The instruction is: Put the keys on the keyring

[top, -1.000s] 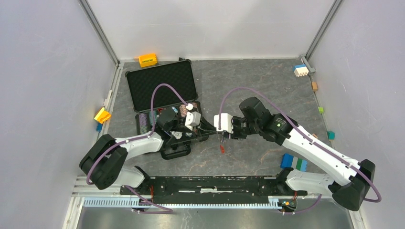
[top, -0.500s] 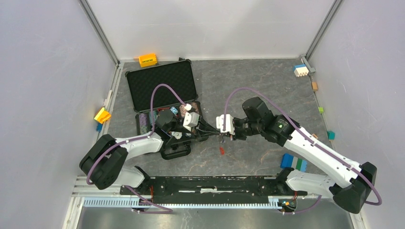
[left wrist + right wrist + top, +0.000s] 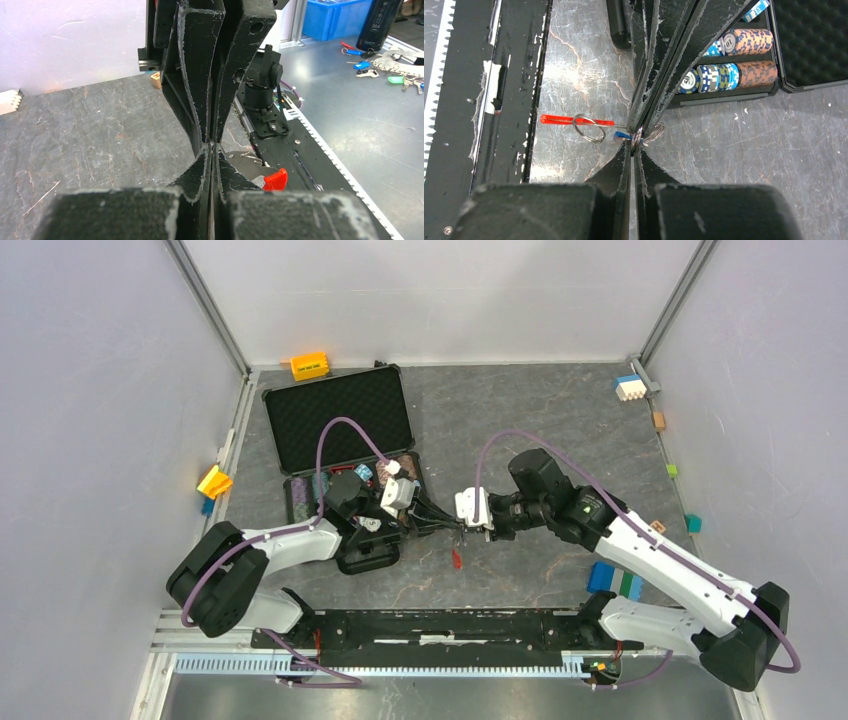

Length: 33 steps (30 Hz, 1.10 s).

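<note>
My two grippers meet tip to tip just right of the black case. The left gripper (image 3: 447, 524) (image 3: 212, 146) has its jaws pressed together, and the keyring (image 3: 639, 135) sits right at their tips. The right gripper (image 3: 467, 529) (image 3: 636, 145) is closed on one silvery ring of that keyring, seen edge-on between its fingertips. A small key with a blue head (image 3: 622, 135) sticks out beside those tips. The keyring's red strip (image 3: 569, 119) (image 3: 456, 559) (image 3: 276, 180) hangs below on another small ring (image 3: 589, 129), above the grey tabletop.
An open black case (image 3: 340, 415) lies behind the left gripper, with rows of poker chips (image 3: 729, 75) in its tray. A blue and green block (image 3: 615, 582) sits near the right arm's base. An orange block (image 3: 309, 365) lies at the back wall.
The right gripper's jaws have closed onto the ring. Both grippers and the hanging red strip have drifted slightly toward the near edge.
</note>
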### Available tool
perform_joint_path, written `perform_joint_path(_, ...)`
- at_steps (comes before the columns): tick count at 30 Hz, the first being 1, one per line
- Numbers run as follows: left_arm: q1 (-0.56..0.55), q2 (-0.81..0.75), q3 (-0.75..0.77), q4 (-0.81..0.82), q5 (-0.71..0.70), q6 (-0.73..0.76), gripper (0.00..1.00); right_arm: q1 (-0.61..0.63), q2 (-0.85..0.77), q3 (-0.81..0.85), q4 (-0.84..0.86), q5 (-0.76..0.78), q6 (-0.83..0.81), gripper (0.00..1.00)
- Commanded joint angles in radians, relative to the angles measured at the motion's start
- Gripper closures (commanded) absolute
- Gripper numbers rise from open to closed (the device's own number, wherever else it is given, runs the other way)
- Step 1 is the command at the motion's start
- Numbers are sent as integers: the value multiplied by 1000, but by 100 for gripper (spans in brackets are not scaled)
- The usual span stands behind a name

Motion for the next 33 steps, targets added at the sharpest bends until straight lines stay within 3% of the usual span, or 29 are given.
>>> perform_joint_path(1, -5, -19, 7, 108, 28, -46, 98, -5, -22, -32, 58, -37, -11, 92)
perform_joint_path(7, -6, -30, 5, 125, 42, -65, 98, -4, -44, -74, 122, -31, -13, 82)
perform_joint_path(16, -6, -43, -1, 127, 52, -75, 98, -5, -89, -112, 170, -21, -18, 78)
perform_joint_path(26, -6, -48, 10, 140, 30, -91, 98, -12, -179, -100, 148, -32, -28, 57)
perform_joint_path(33, -6, -44, 11, 147, 23, -101, 98, -13, -136, -82, 170, -91, -3, 58)
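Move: The keyring is pinched in my closed left fingertips, and my shut right fingertips sit on it too, the ring about 1 cm to the left of the right hand's point. A red-handled key hangs from it, about 5 cm back and 4 below my right hand point and level sideways; a blue key hangs some 3 cm below and 1 back. The open chip case's tray lies about 20 cm left of my right hand, 3 farther out and 15 lower. I open my right fingers to nearly half and let go of the keyring. Meanwhile that hand dips about 1 cm, then climbs some 3.5 cm while easing slightly back and to the right, tilting about 10 degrees, and ends just below its peak with its tips spread close by the ring. My left hand keeps its pinch on the ring and drifts about 1.5 cm up and 1 cm back. ##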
